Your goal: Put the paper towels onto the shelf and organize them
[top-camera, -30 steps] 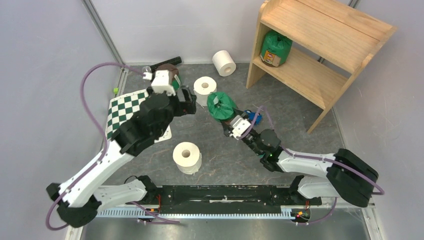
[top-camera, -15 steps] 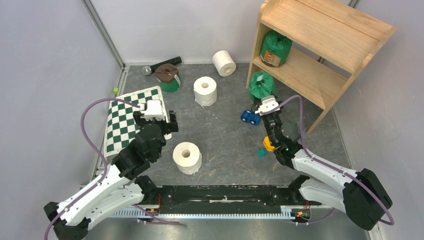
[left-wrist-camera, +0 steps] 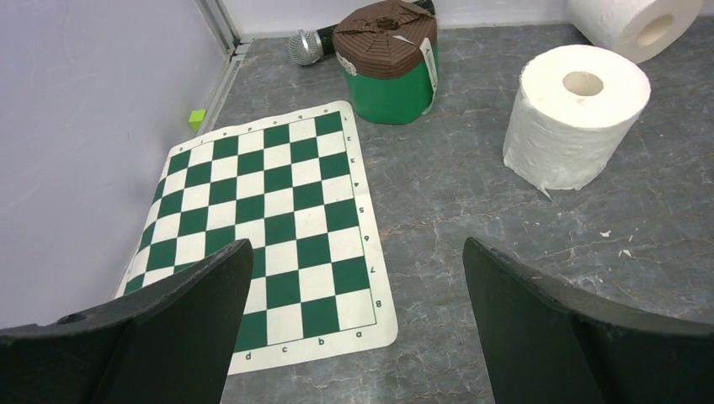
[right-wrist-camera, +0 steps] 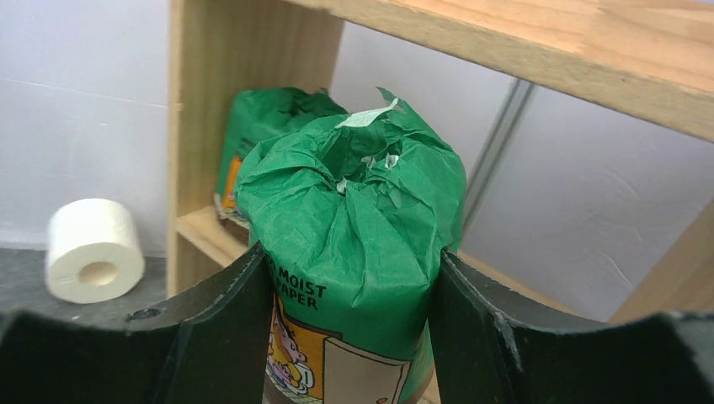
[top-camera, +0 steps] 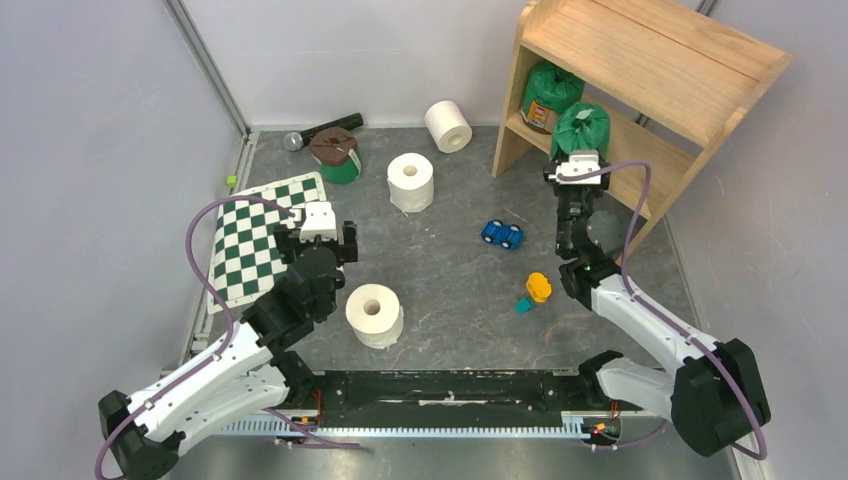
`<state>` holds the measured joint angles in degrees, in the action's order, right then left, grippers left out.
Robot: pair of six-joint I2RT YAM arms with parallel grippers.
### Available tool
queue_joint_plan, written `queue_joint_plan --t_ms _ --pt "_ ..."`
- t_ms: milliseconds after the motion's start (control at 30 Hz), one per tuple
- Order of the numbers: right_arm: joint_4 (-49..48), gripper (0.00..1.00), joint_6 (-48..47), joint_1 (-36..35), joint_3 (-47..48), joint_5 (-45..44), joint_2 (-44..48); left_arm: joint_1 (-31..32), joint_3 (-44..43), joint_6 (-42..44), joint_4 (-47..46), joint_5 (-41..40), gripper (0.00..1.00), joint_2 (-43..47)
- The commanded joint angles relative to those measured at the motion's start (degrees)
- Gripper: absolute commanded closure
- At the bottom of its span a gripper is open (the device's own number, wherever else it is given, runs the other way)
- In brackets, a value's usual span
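The light wooden shelf (top-camera: 650, 60) stands at the back right. One green-wrapped paper towel roll (top-camera: 552, 92) sits on its lower tier. My right gripper (top-camera: 578, 152) is shut on a second green roll (right-wrist-camera: 354, 194) and holds it upright at the front of that tier, next to the first roll (right-wrist-camera: 269, 114). I cannot tell whether it rests on the board. On the floor are three bare white rolls (top-camera: 448, 125) (top-camera: 410, 182) (top-camera: 374, 314) and a green roll with a brown top (left-wrist-camera: 387, 63). My left gripper (left-wrist-camera: 354, 252) hangs open and empty over the mat's corner.
The green-white checkerboard mat (top-camera: 255, 240) lies at the left, with a small green cube (left-wrist-camera: 196, 119) by the wall. A black microphone (top-camera: 322, 130) lies behind the brown-topped roll. A blue toy car (top-camera: 501, 234) and an orange piece (top-camera: 539, 287) lie on the floor near the right arm.
My right arm has carried the green roll from mid-floor to the shelf's lower tier. My left arm has drawn back from the brown-topped roll toward the near side, still open.
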<state>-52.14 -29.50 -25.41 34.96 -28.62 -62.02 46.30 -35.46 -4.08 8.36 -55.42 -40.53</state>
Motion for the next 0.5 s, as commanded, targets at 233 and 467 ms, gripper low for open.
queue_joint_plan --t_ms 233,467 --pt "-8.6 0.64 5.3 10.1 6.5 1.0 -7.7 -1.7 -1.1 2.0 -3.7 -3.3 0.00 -0.5" --pt "-11.5 0.63 6.0 12.3 9.8 1.4 -13.4 -2.7 -1.8 1.8 -2.9 -3.5 0.00 -0.6"
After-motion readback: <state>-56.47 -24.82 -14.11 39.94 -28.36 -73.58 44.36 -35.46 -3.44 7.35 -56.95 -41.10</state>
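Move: The green roll is still in the right fingers, and the free spot for it on the lower shelf board lies about 8 cm ahead of that hand, 7 cm to its right and some 4 cm lower. The first green roll stands about 11 cm ahead and 6 cm left of the hand, and the shelf's left side panel is roughly 12 cm ahead and 15 cm left. From the left hand that spot is some 18 cm ahead, 63 cm right and 6 cm higher. Keeping its grip on the upright roll, the right hand swings about 6 cm to its right and 5 cm forward into the shelf opening, towards the free spot on the right of the first green roll. It dips some 2 cm on the way and then levels off with a slight rise, while the wrist turns clockwise by about 10 degrees, bringing the fingers round towards the angled shelf. ##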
